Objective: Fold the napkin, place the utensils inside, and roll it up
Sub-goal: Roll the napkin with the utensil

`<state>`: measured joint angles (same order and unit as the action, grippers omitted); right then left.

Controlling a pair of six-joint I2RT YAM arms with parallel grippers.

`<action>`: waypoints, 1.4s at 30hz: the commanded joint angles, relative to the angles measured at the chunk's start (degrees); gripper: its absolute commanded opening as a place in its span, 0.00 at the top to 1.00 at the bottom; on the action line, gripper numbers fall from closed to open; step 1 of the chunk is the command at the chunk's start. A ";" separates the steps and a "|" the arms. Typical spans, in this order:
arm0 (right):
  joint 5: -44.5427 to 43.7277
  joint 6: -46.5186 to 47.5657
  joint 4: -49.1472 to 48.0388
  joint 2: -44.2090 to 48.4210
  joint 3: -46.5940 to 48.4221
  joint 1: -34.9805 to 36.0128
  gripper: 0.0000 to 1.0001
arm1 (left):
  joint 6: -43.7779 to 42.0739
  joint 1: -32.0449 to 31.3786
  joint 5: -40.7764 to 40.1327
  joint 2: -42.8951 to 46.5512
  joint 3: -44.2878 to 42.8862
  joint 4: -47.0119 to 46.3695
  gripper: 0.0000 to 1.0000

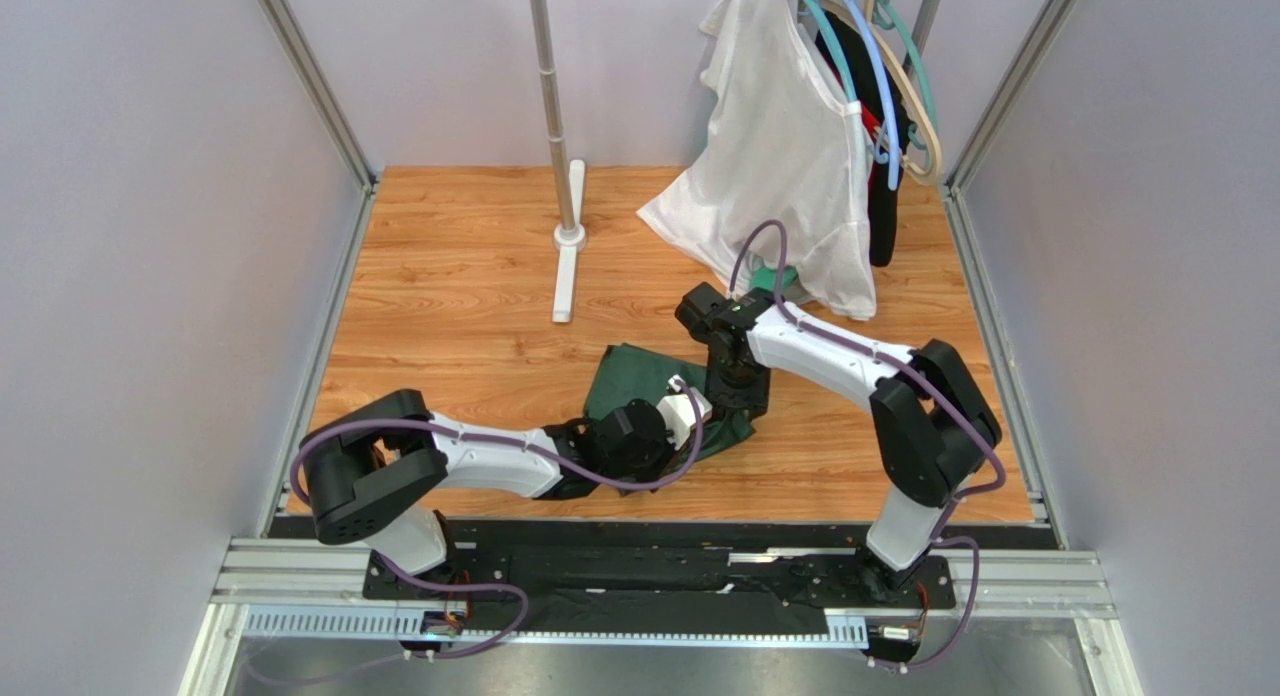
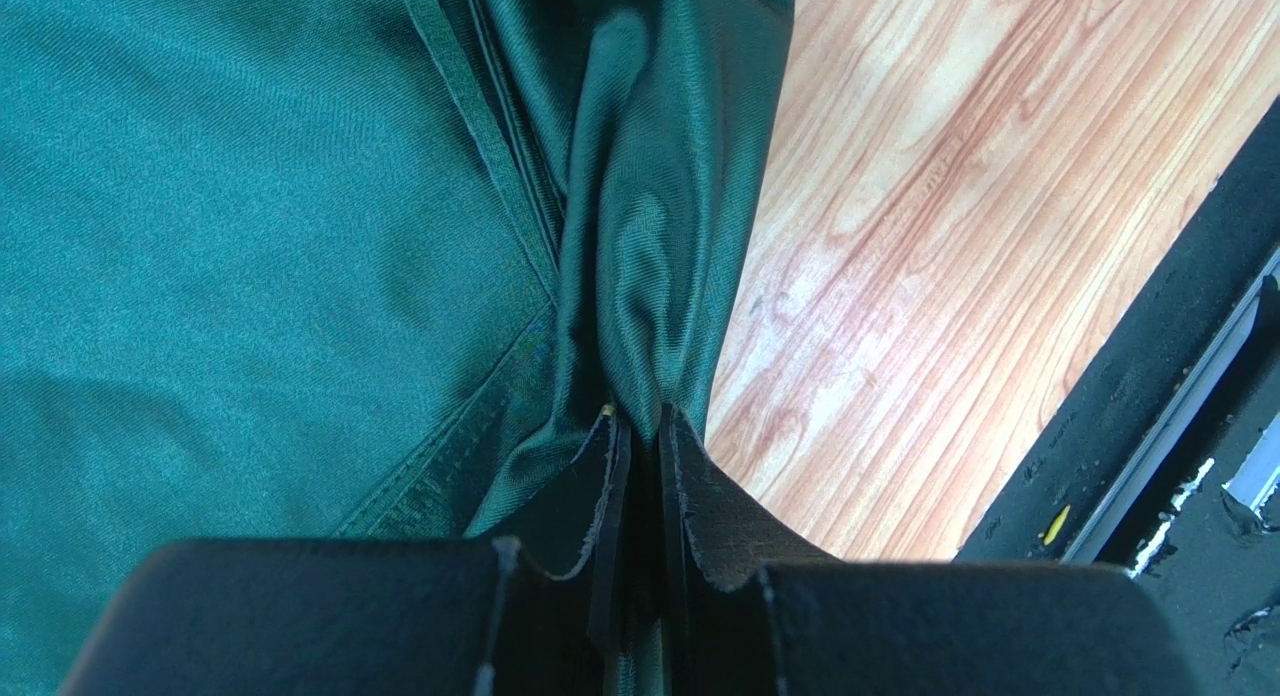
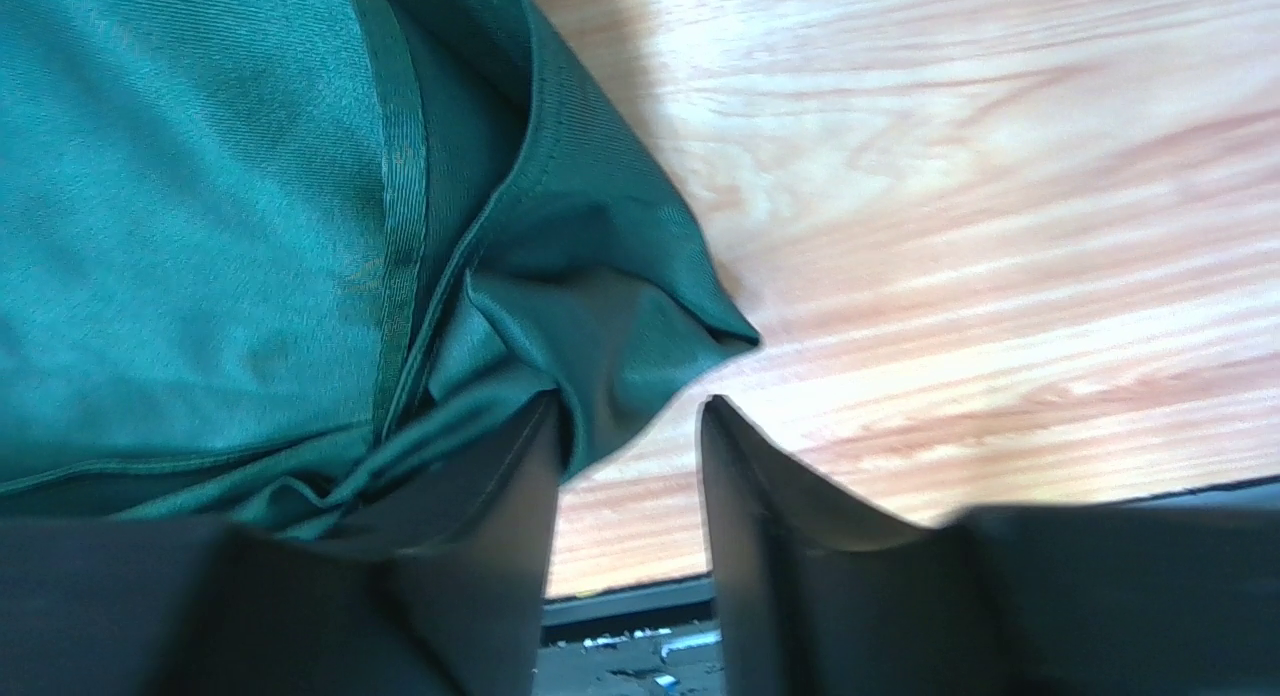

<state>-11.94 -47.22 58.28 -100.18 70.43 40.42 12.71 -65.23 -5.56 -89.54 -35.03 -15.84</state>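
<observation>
The dark green napkin [image 1: 631, 378] lies bunched on the wooden table between my two grippers. My left gripper [image 1: 696, 416] is shut on a raised fold of the napkin [image 2: 226, 231], and the cloth runs up from between its closed jaws [image 2: 642, 414]. My right gripper [image 1: 736, 399] hangs over the napkin's right edge and stands open [image 3: 631, 411]. A corner of the napkin [image 3: 181, 231] drapes against its left finger [image 3: 511, 486], and bare wood shows in the gap. The utensils are out of view.
A white garment [image 1: 781, 141] on hangers droops onto the back right of the table, with a bit of brighter green cloth [image 1: 774, 281] under it. A grey stand pole [image 1: 564, 201] rises at the back centre. A black rail [image 1: 661, 554] runs along the near edge.
</observation>
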 commanded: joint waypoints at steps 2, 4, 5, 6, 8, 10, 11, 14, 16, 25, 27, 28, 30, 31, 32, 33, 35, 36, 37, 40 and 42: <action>-5.36 0.29 1.31 9.90 -1.34 -0.17 0.43 | 0.82 -0.33 3.01 1.12 0.22 4.32 0.89; -5.02 -0.15 -0.44 13.50 -5.28 -1.57 0.41 | 1.09 -0.16 3.19 1.82 0.92 3.80 0.89; -2.84 0.02 -3.84 17.26 -6.79 -2.36 0.39 | 1.26 0.10 3.80 2.08 1.27 3.53 0.89; -1.60 1.24 -6.14 19.13 -8.28 -3.15 0.39 | 1.44 0.45 4.67 2.35 1.62 2.75 0.89; 0.24 3.52 -12.88 24.30 -12.40 -4.65 0.37 | 2.32 2.03 9.82 2.96 2.94 1.43 0.89; 0.78 9.57 -18.44 27.91 -15.14 -4.74 0.36 | 4.24 5.63 14.33 3.66 5.13 -1.29 0.89; 2.00 11.69 -24.30 29.59 -16.54 -4.65 0.36 | 4.60 6.69 18.01 3.84 5.49 -1.83 0.89; 8.14 18.11 -37.33 36.62 -23.66 -4.57 0.36 | 5.83 10.55 23.03 3.76 6.20 -1.74 0.89; 11.14 21.63 -42.79 39.97 -27.36 -3.87 0.36 | 7.67 12.92 26.03 2.80 6.02 -1.83 0.90; 12.03 44.66 -50.10 34.62 -27.71 10.27 0.37 | 15.41 21.10 37.81 0.24 3.83 2.38 0.91; 12.03 49.38 -53.00 34.35 -28.51 11.95 0.37 | 16.81 24.00 41.67 -0.20 3.56 2.48 0.91; 12.03 50.99 -55.53 34.44 -29.21 13.44 0.37 | 18.30 25.40 43.43 -1.07 3.39 2.30 0.91; 9.75 53.89 -59.49 35.66 -32.71 14.59 0.37 | 20.06 28.82 47.65 -1.95 3.82 0.12 0.91; 10.18 56.42 -62.73 36.10 -34.12 15.20 0.37 | 21.55 29.80 49.05 -3.09 4.17 -0.51 0.91; 11.06 57.41 -63.98 36.89 -36.48 15.38 0.37 | 22.18 30.60 51.50 -3.80 4.18 -1.12 0.91; 11.15 58.11 -64.78 36.99 -37.29 15.65 0.36 | 22.53 31.91 52.40 -4.32 4.18 -1.56 0.91; 13.87 60.22 -65.14 36.81 -38.26 16.44 0.36 | 22.97 32.88 54.24 -5.56 4.09 -1.83 0.91; 14.14 60.93 -65.14 36.46 -38.88 16.88 0.36 | 23.23 33.41 54.69 -6.00 3.83 -1.74 0.92; 14.58 61.72 -65.31 36.20 -39.23 17.58 0.36 | 23.41 33.68 56.00 -6.61 3.74 -2.00 0.92; 12.14 65.22 -65.31 34.53 -39.85 20.38 0.36 | 24.03 34.47 57.94 -7.58 3.56 -2.45 0.92; 9.33 67.08 -65.57 32.35 -39.67 21.97 0.36 | 24.20 34.82 58.99 -7.85 3.56 -2.36 0.92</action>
<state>0.84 12.99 -1.98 -65.19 30.72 59.24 35.16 -31.16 48.82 -96.47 -30.48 -18.02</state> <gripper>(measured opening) 0.637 0.148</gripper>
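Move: The left hand has the napkin's rolled near edge pinched; the flat part it is to be rolled onto lies about 6 cm ahead, 5 cm left and 1 cm lower, the roll's right end some 7 cm right and 3 cm ahead. From the open right hand the roll's gripped middle is about 7 cm left, 4 cm back and 3 cm below; the green cloth hangs some 15 cm ahead, 3 cm right. Keeping its pinch low on the roll, the left hand drags it about 6 cm left and rolls its wrist some 50 degrees, top going forward over the flat part. The right hand opens wider and rises clear of the roll's right end, then swings left and back beside the left hand, turning strongly counter-clockwise and sinking halfway again, fingers still open. ##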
